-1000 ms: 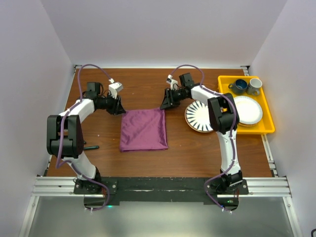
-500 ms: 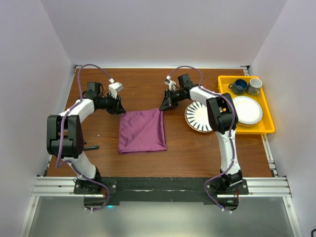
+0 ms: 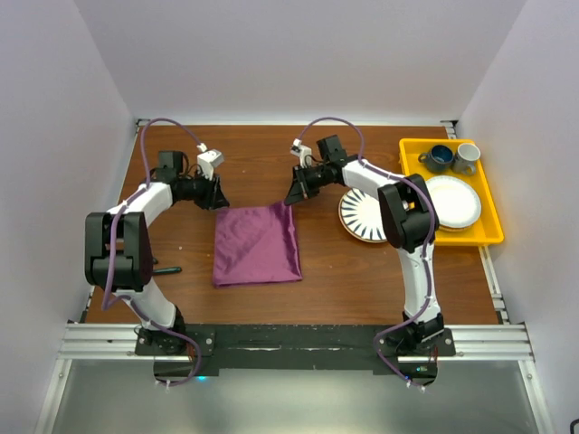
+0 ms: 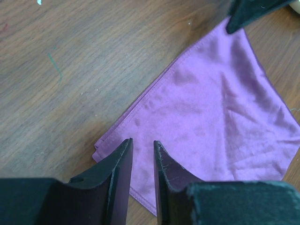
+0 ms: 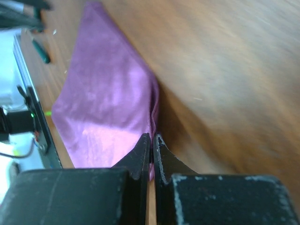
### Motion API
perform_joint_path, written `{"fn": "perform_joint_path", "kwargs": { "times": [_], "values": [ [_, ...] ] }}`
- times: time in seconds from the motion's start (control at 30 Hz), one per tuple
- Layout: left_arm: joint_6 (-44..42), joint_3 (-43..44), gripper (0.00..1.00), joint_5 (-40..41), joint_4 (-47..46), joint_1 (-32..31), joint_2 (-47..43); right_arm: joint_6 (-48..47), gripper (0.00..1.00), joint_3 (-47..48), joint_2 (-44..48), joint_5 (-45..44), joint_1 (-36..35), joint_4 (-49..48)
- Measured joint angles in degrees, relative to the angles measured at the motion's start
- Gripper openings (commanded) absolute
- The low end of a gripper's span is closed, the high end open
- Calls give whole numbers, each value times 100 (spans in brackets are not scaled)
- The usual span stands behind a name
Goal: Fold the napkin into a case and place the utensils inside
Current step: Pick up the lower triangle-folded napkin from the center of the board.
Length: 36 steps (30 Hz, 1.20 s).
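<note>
The plum-purple napkin (image 3: pixel 258 246) lies on the brown table, roughly square. My right gripper (image 3: pixel 291 197) is shut on its far right corner, and in the right wrist view the cloth edge (image 5: pixel 153 112) runs into the closed right gripper (image 5: pixel 152 137). My left gripper (image 3: pixel 218 201) is at the far left corner. In the left wrist view the left gripper (image 4: pixel 142 142) stands open by a narrow gap just above the napkin (image 4: pixel 220 117), with flat cloth showing between the fingers. No case is in view yet, but a utensil is.
A striped plate (image 3: pixel 362 217) sits right of the napkin. At the far right, a yellow tray (image 3: pixel 470 239) holds a white plate (image 3: pixel 457 203) and two cups (image 3: pixel 441 158). A thin dark green utensil (image 3: pixel 166 269) lies by the left arm.
My right gripper has closed on the napkin's far right corner and moved left. The napkin has slid left and toward the near edge. The left gripper barely moved.
</note>
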<state>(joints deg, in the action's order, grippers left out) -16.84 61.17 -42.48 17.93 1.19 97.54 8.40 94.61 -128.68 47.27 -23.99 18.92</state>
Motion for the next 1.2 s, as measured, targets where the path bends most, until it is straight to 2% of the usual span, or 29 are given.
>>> {"fn": "perform_joint_path", "kwargs": {
  "times": [0.13, 0.23, 0.3, 0.4, 0.5, 0.67, 0.8, 0.97, 1.2],
  "values": [
    [140, -76, 24, -201, -52, 59, -138, -306, 0, -48, 354, -42, -188, 0],
    [122, -457, 17, -490, -269, -13, -621, -485, 0, -48, 457, -42, -264, 4],
    [-83, -756, 14, -492, -391, -341, -1078, -564, 0, -57, 452, -90, -262, 46],
    [-494, -1248, 9, -345, -811, -1270, -1709, -625, 0, -101, 444, -149, -225, 105],
    [-863, -1650, 4, -101, -1287, -1996, -1899, -654, 0, -101, 411, -175, -205, 122],
    [-1303, -1895, 0, 634, -1943, -2872, -1523, -658, 0, -101, 407, -173, -195, 133],
    [-1506, -1897, 0, 1222, -2490, -3307, -1126, -658, 0, -116, 407, -170, -195, 131],
    [-1738, -1871, 0, 1707, -2920, -3582, -710, -654, 0, -138, 393, -170, -195, 131],
    [-1947, -1488, 0, 2033, -3018, -3751, -68, -645, 0, -140, 304, -170, -195, 129]
  ]
}}
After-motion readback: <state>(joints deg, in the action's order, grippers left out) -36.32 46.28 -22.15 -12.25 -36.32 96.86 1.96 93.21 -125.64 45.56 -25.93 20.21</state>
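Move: The left hand hangs by the napkin's far left corner. The spot it goes for, halfway along the napkin's slightly raised right edge, is some 19 cm to its right, 8 cm back and 3 cm below. The napkin's middle is about 9 cm right and 10 cm back, the lifted far right corner 18 cm right and 1 cm ahead. For the right hand, still pinching that corner, that edge spot is 9 cm back and 2 cm left; the plate's middle is 23 cm right, 3 cm back. The left hand rises about 4.5 cm and swings right and back over the napkin, shutting its empty fingers on the way, then sinks some 8 cm while still going right and easing a little forward, until the closed tips come down at the raised right edge just back of the right gripper, the wrist having turned about 35 degrees clockwise. Meanwhile the right hand keeps its pinch on the far right corner, raising it some 3 cm at first and then letting it back down by about 2 cm. ##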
